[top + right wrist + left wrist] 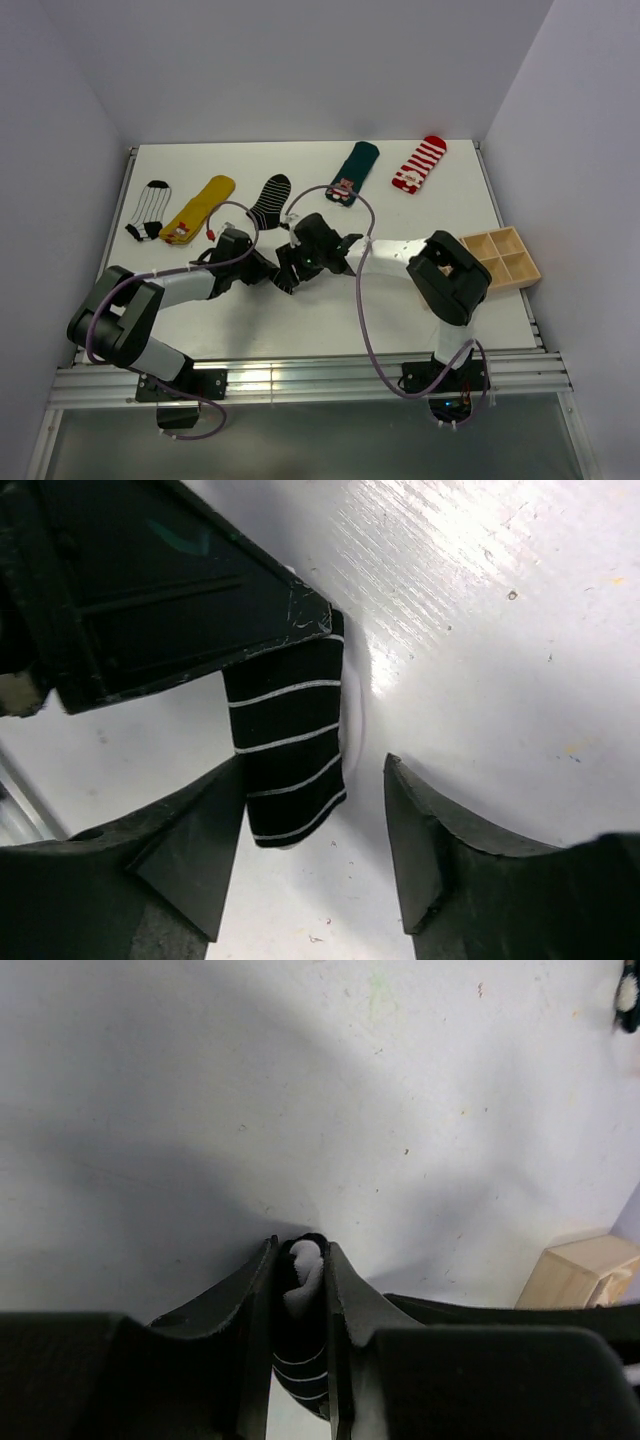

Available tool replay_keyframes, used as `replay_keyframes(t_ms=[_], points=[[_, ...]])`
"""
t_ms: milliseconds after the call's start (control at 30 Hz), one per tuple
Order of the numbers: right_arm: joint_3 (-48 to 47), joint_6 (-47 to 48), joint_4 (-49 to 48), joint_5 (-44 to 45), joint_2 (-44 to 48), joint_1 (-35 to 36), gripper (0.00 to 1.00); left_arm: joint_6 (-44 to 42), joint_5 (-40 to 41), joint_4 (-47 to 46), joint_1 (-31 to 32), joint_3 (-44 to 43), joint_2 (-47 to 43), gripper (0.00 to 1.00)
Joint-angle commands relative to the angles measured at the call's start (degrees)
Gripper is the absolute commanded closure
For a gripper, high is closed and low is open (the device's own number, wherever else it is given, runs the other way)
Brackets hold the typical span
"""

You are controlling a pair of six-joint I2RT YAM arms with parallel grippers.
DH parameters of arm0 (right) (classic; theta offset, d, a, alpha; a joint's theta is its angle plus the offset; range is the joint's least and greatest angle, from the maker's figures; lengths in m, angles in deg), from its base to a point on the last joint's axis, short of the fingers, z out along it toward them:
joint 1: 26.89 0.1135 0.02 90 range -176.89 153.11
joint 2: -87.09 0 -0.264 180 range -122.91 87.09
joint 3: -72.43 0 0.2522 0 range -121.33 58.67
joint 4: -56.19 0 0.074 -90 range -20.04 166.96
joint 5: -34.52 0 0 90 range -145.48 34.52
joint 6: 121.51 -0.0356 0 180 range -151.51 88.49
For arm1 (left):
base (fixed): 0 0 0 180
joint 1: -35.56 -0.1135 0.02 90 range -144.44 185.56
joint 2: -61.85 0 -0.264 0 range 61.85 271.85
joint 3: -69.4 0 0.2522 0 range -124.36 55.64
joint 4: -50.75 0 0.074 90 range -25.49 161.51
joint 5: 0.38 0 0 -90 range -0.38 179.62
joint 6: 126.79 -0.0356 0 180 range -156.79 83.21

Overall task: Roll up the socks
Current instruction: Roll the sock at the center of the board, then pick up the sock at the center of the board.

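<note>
My left gripper (298, 1260) is shut on a black sock with thin white lines (300, 1360), pinched with a white part showing at the fingertips. In the right wrist view this sock (290, 740) hangs down from the left gripper's fingers (180, 590) above the table. My right gripper (315, 820) is open; its left finger lies next to the sock and its right finger stands apart from it. In the top view the left gripper (266, 270) and the right gripper (297, 258) meet at the table's middle. Other socks lie in a row at the back.
The back row holds a white sock with black stripes (150, 210), a yellow sock (200, 207), a black-and-white striped sock (270, 200), a dark green sock (352, 170) and a red-and-white striped sock (420, 163). A wooden compartment tray (500, 257) sits at the right edge.
</note>
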Motion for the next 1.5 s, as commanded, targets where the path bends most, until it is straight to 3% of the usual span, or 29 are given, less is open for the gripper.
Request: replay_keyframes(t_ms=[0,267,667,1133,1233,1267,1367,1467], points=[[-0.53,5.13,3.25,13.79,3.95,3.44,0.36,-5.50,3.03,9.86,0.57,-2.28,-0.33,0.90],[0.70,10.40,-0.26,24.43,6.77,11.17,0.33,-7.09,2.16,11.98,0.84,-4.39,0.38,0.91],[-2.29,13.30,-1.40,32.87,0.45,17.24,0.34,-6.92,1.89,12.06,1.10,-5.18,1.61,0.91],[-1.76,13.39,-3.87,37.44,-5.53,18.03,0.49,-5.86,-1.27,10.57,1.10,-4.92,2.05,0.92],[-2.03,13.30,-3.43,38.23,-6.76,18.12,0.60,-5.43,-2.15,10.66,1.19,-4.66,1.70,0.91],[-2.11,13.48,-3.17,38.24,-7.03,18.12,0.73,-5.16,-2.67,10.57,1.19,-4.57,1.61,0.91],[-1.15,12.43,-2.11,38.15,-6.42,18.12,0.96,-4.73,-3.73,7.42,1.01,-3.61,0.82,0.87],[1.21,10.67,-0.71,36.66,-4.22,17.60,1.00,-4.46,-3.82,6.53,-0.04,-2.99,-1.37,0.76]])
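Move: The right hand's open fingers straddle the free part of the black striped sock being rolled, its middle about 2 cm to their left, 1 cm back and 2 cm below. The left hand already pinches its other end; that free part lies some 3 cm right and 2 cm back of it. From the right hand, the flat striped sock lies about 19 cm ahead and 5 cm left, the yellow sock 18 cm ahead and 24 cm left. Right fingers pinch the black striped sock close beside the left gripper, closing from wide open to nearly shut. To get there the right hand lifts slightly while easing back and left 2-3 cm, its fingers swinging some 35 degrees from leftward towards forward, then sinks about 3 cm and edges forward. The left hand keeps its pinch almost in place, rolling only slightly. ##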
